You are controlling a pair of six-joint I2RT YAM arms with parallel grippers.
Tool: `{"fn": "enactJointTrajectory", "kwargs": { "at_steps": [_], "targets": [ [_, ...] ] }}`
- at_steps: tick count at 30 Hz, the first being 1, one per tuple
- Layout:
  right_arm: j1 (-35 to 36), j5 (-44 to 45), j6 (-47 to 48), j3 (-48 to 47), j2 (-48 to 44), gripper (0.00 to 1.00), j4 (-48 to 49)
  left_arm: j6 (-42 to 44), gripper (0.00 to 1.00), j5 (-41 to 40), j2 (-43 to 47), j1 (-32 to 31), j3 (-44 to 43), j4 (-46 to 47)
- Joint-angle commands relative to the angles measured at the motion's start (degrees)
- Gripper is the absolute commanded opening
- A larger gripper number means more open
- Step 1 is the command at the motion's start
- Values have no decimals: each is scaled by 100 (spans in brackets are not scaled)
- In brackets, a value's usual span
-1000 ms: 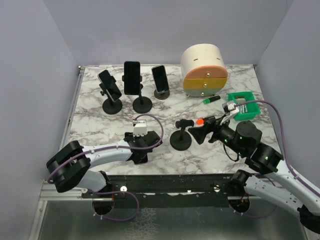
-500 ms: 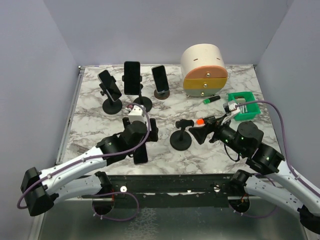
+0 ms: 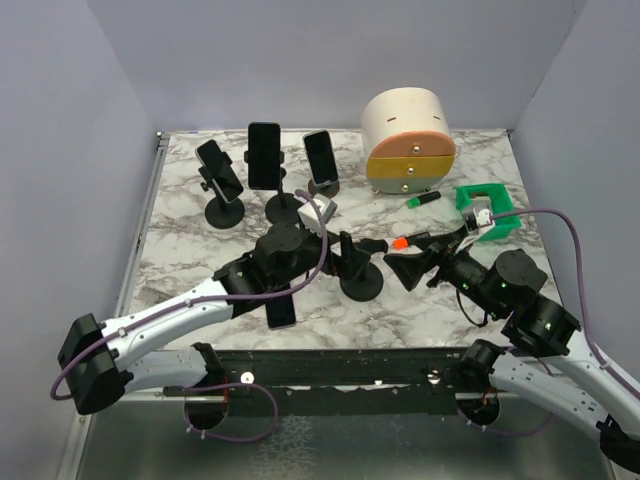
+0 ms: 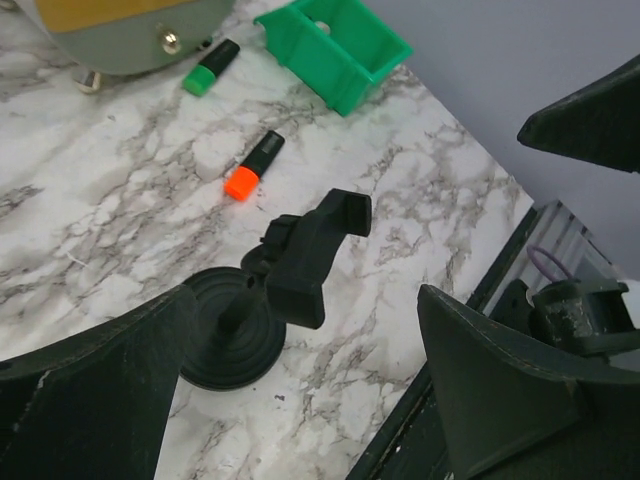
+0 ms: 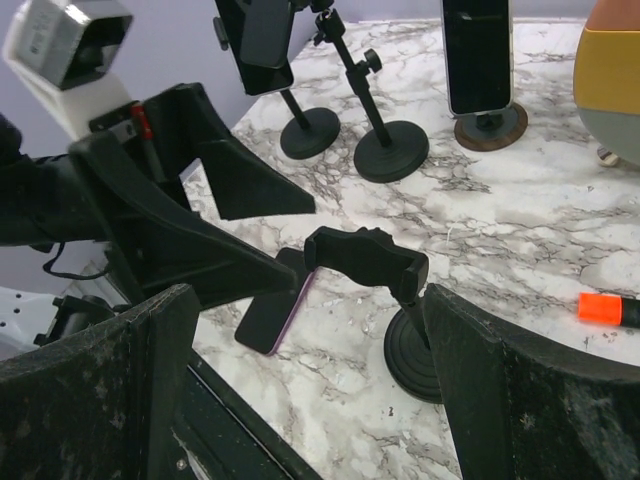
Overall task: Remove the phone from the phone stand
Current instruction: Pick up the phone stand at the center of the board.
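The black phone stand (image 3: 362, 278) stands on its round base near the table's front middle, and its clamp holds nothing. It also shows in the left wrist view as the phone stand (image 4: 305, 262) and in the right wrist view as the phone stand (image 5: 372, 265). The phone (image 3: 281, 311), dark with a purple edge, lies flat on the marble left of the stand, partly under my left arm; the right wrist view shows the phone (image 5: 268, 312) too. My left gripper (image 3: 344, 252) is open just left of the stand, touching nothing. My right gripper (image 3: 399, 263) is open just right of it.
Three more phones on stands line the back: left (image 3: 222, 172), middle (image 3: 264, 155) and right (image 3: 320, 157). A round drawer box (image 3: 408, 140) stands at the back right. A green bin (image 3: 487, 212), a green marker (image 3: 425, 200) and an orange marker (image 3: 400, 243) lie near my right arm.
My left arm has swung from the phone at the front edge over to the stand, and its jaws have opened wider. The phone stays flat on the table. The right arm shifted slightly.
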State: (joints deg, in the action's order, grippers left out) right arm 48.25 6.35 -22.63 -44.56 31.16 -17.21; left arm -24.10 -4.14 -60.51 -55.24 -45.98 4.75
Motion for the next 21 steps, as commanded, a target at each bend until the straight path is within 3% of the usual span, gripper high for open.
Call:
{"fn": "enactJointTrajectory", "kwargs": {
  "at_steps": [1, 7, 21],
  "targets": [
    [3, -159, 5, 45, -69, 99, 63, 223, 90, 800, -576, -4, -429, 325],
    [0, -116, 10, 43, -119, 99, 25, 261, 83, 776, -1045, 47, -587, 472],
    [8, -20, 55, 22, -165, 99, -89, 116, 40, 1070, -1286, 271, -428, 796]
  ]
}}
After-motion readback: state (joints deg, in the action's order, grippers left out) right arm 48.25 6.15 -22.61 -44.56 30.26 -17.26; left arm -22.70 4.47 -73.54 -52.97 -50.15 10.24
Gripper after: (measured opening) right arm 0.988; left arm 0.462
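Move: The clamp on top of the phone stand, now empty, lies about 7 cm to the left gripper's right, 3 cm ahead and some 4 cm lower. From that gripper, the removed phone lies flat on the board about 15 cm to the left, roughly level with it fore and aft; the orange marker is some 17 cm to the right and 13 cm ahead. Both are about 17 cm below. From the idle right gripper, the clamp is about 8 cm ahead, 5 cm to the left and 6 cm down. Bring the left gripper about 4 cm to the right and some 3 cm down onto the phone stand's clamp, easing forward about 2 cm, mostly in the later part. Close the wide-open fingers to about half on either side of the near-left end of the clamp, with the wrist turning only some 5 degrees clockwise. ##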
